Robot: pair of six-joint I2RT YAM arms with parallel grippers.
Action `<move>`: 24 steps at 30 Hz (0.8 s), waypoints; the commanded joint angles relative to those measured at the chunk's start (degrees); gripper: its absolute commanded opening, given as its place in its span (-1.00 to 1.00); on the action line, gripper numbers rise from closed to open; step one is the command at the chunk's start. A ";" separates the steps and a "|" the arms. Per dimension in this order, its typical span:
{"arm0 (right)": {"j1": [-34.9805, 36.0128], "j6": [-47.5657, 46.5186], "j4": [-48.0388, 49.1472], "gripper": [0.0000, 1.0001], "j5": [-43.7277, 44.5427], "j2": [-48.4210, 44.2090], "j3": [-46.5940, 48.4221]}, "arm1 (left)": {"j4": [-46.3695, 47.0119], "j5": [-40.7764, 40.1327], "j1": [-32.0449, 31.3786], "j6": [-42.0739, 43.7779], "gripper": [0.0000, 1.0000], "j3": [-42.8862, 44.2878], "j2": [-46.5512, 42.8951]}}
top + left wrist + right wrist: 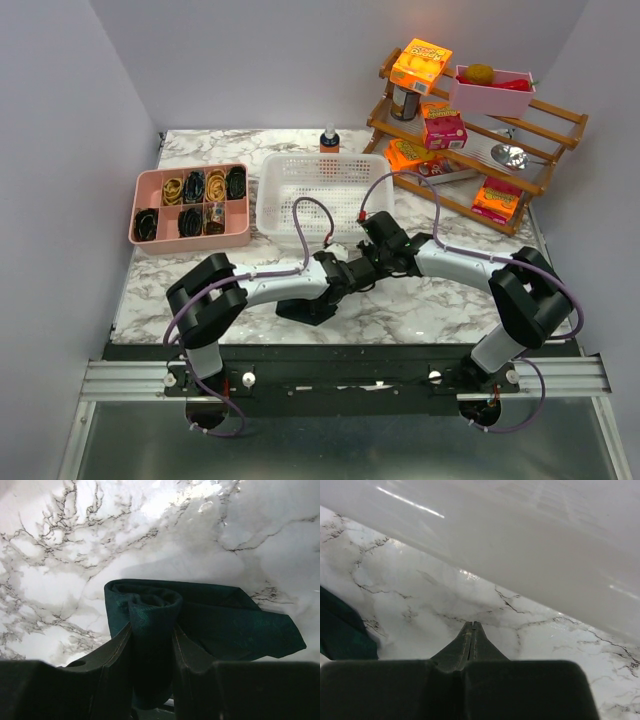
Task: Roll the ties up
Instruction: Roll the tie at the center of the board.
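Note:
The tie (235, 625) is dark teal-navy, and one end is wound into a roll (150, 607) standing on the marble table (50, 580). My left gripper (151, 640) is shut on that roll, one finger (112, 652) on each side. The tie's loose flat part lies on the table to the right of the roll. My right gripper (472, 626) is shut with nothing in it, its tips low over the marble. A corner of the tie (340, 632) shows at that view's left edge, apart from the tips. From above, both wrists meet in front of the white basket (311, 195).
A pink divided tray (190, 205) of rolled items sits at the left. The white basket's wall (530, 535) rises just beyond my right gripper. A small bottle (330, 140) stands behind the basket. A wooden rack (470, 130) with boxes fills the back right.

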 commanded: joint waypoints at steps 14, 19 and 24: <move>-0.63 -0.43 0.56 -0.99 -0.96 -0.67 -0.20 | 10.35 1.00 -4.91 -3.79 0.42 -4.13 -8.01; -0.46 -1.31 1.17 -0.99 -4.14 -1.72 0.15 | 15.99 3.19 -4.21 -3.26 0.58 -8.79 -17.58; 0.94 -1.66 1.96 -0.99 -7.13 -3.56 0.85 | 21.97 9.43 -0.10 -3.17 0.59 -16.52 -26.73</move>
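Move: The left fingers already pinch the tie's folded end, just clear of the board. The remaining tail that this fold goes onto lies about 5 cm to their right, 1 cm back and some 3 cm lower. The white basket's middle is roughly 20 cm ahead and 3 cm right, and the closed right gripper's tips are about 12 cm right and 5 cm ahead. From the right hand, the tail lies around 7 cm left, 5 cm back and 3 cm below. Still pinching the folded tie, the left hand brings it low to the right over the tail, about 3 cm and slightly back, its fingers spreading steadily as it goes so that they let go of the fabric. It then lifts away some 4–5 cm, wide open, the wrist rolling about 25 degrees so that the fingertips swing to the right. ##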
